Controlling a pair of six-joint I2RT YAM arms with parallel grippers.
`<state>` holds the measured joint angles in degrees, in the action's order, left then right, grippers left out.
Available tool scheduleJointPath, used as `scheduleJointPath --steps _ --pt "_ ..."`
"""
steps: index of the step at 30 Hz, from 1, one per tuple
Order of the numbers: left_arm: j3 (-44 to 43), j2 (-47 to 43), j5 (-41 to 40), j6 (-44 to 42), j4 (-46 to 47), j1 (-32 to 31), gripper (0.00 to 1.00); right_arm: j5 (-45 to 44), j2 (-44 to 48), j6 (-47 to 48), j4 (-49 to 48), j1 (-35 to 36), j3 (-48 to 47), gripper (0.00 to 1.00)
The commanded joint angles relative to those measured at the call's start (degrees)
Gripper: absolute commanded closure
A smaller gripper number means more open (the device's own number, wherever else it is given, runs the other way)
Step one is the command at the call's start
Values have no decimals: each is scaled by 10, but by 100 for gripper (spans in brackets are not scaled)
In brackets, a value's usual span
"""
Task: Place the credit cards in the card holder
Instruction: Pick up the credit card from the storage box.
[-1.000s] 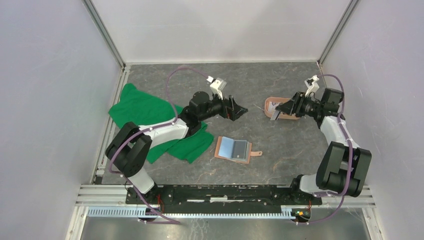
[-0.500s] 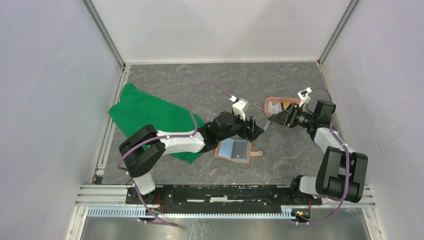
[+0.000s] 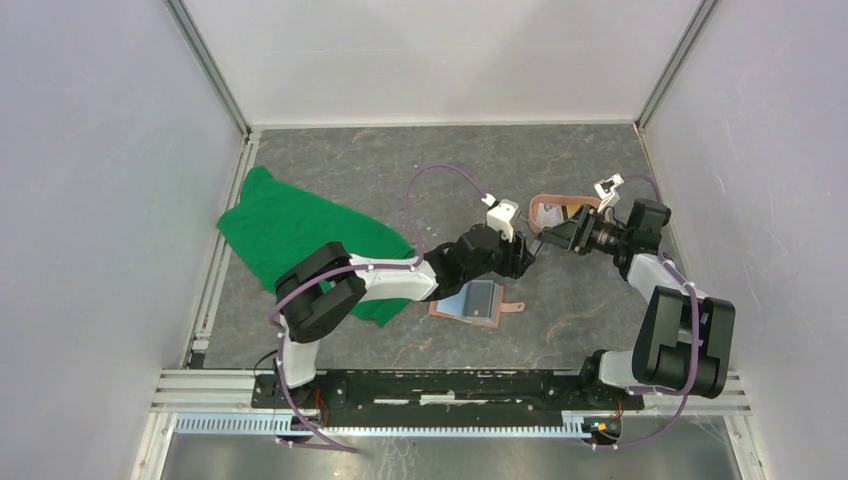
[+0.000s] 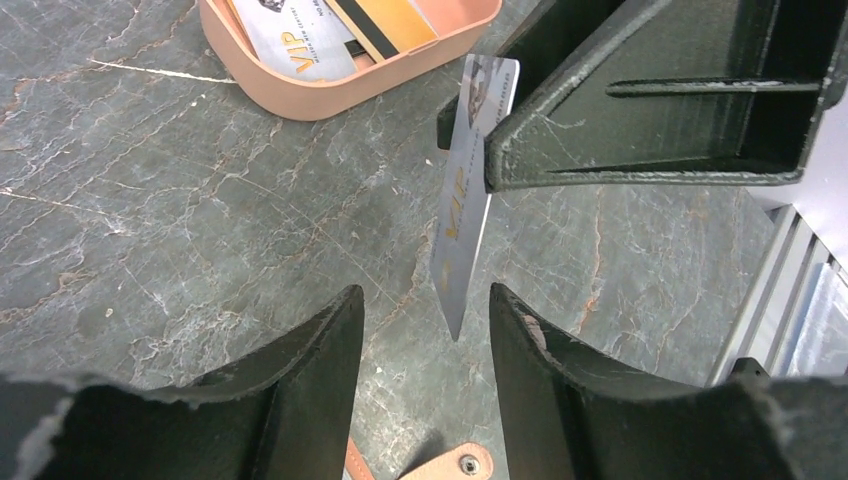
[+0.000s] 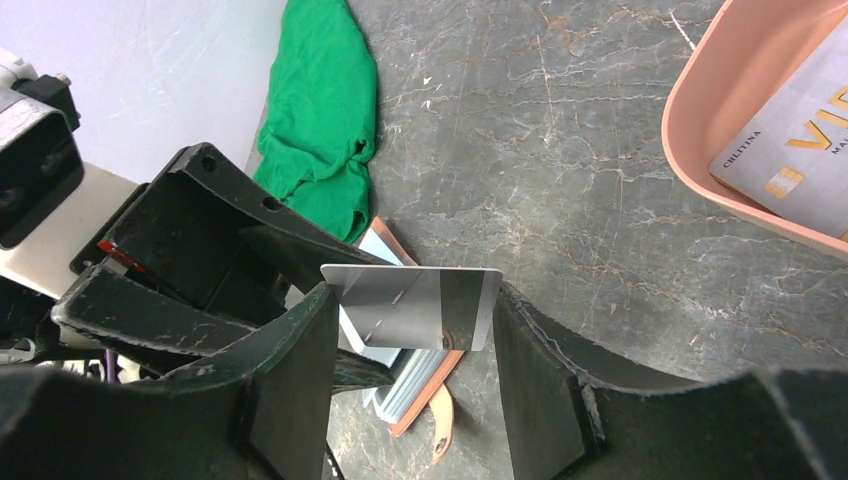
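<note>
My right gripper (image 5: 412,295) is shut on a silver credit card (image 5: 415,305), gripping it by its two long edges above the table. The left wrist view shows that same card (image 4: 465,200) edge-on, its lower corner hanging between my left gripper's (image 4: 425,300) fingertips with a gap on each side; that gripper is open. In the top view the left gripper (image 3: 527,252) and right gripper (image 3: 552,238) meet nose to nose. The tan card holder (image 3: 480,298) lies open on the table just below them, blue-grey pockets up. More credit cards (image 4: 300,45) lie in the pink tray (image 4: 300,100).
The pink tray (image 3: 545,204) sits right behind the grippers. A green cloth (image 3: 300,235) is spread at the left, partly under the left arm. The card holder's strap tab (image 4: 460,462) lies below the left fingers. White walls with metal rails enclose the table.
My left arm swung right, from near the middle of the table to the right gripper, and its jaws narrowed around the card's corner. The right gripper carried the card a little left of the tray, then held still.
</note>
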<state>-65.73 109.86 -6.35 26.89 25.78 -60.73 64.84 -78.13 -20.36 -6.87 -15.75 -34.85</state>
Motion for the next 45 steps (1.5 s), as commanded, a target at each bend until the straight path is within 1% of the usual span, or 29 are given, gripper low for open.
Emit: scheduleJointPath --steps 1,7,10,19,20,21,22,23,24,25,27,29,31,32,33,35,36,37,38,39,42,44,45 --pt "-35 18 -21 -17 6 -2 46 18 -1 -4 -25 2 3 45" --pt "-56 33 -18 -20 6 -2 53 21 -2 -3 -25 3 4 45" --pt "-63 36 -15 -24 2 -1 59 20 0 -3 -24 4 5 45" --pt "-77 37 -6 -36 -12 0 65 20 1 1 -22 6 5 45" --pt "-78 37 -4 -38 -13 -1 67 20 1 1 -22 5 5 45" --pt "-79 38 1 -41 -15 -1 72 20 1 3 -23 5 4 44" --pt "-81 38 6 -44 -16 0 81 20 2 5 -21 6 4 44" --pt "-82 39 15 -47 -17 1 92 21 2 9 -18 7 3 44" --pt "-81 38 22 -48 -18 3 98 24 3 17 -13 8 0 42" --pt "-78 35 29 -47 -17 5 98 31 4 31 -8 9 0 40" --pt "-66 26 47 -40 -11 12 98 47 8 54 -5 9 -2 26" --pt "-45 10 81 -25 4 23 98 70 14 116 26 9 -13 14" --pt "-10 -11 116 3 24 39 98 99 18 231 123 8 -39 3" --pt "9 -22 131 11 36 47 98 122 19 291 173 8 -58 2" --pt "30 -37 147 23 48 55 98 135 19 379 254 9 -76 2" --pt "80 -73 172 33 81 70 98 135 18 570 422 8 -128 2" --pt "104 -95 185 34 93 77 98 130 19 666 486 9 -145 2" --pt "130 -117 199 31 103 83 98 126 20 729 547 9 -157 2" --pt "156 -143 212 27 111 89 98 121 21 785 581 9 -165 2" --pt "181 -167 225 25 117 95 98 117 24 811 602 9 -165 2" --pt "246 -260 259 26 107 120 98 129 33 865 620 9 -146 2" --pt "279 -316 279 31 88 134 98 143 33 944 670 16 -135 2" --pt "293 -339 293 33 77 143 95 140 30 1009 705 26 -135 2"
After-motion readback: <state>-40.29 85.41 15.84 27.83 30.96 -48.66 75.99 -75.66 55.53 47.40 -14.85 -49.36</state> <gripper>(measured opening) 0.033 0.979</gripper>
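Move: The credit card is held edgewise by the right hand; its middle lies about 3 cm to the left hand's right, 2 cm ahead and 1 cm higher. For the right hand that middle is some 2 cm to the left and 1 cm back. From the left hand, the storage box lies roughly 10 cm ahead and 10 cm right, the card holder about 8 cm back and 11 cm left, both some 12 cm below. Left hand eases in, pinches the card, and carries it about 13 cm left as the right opens, tipping away. ##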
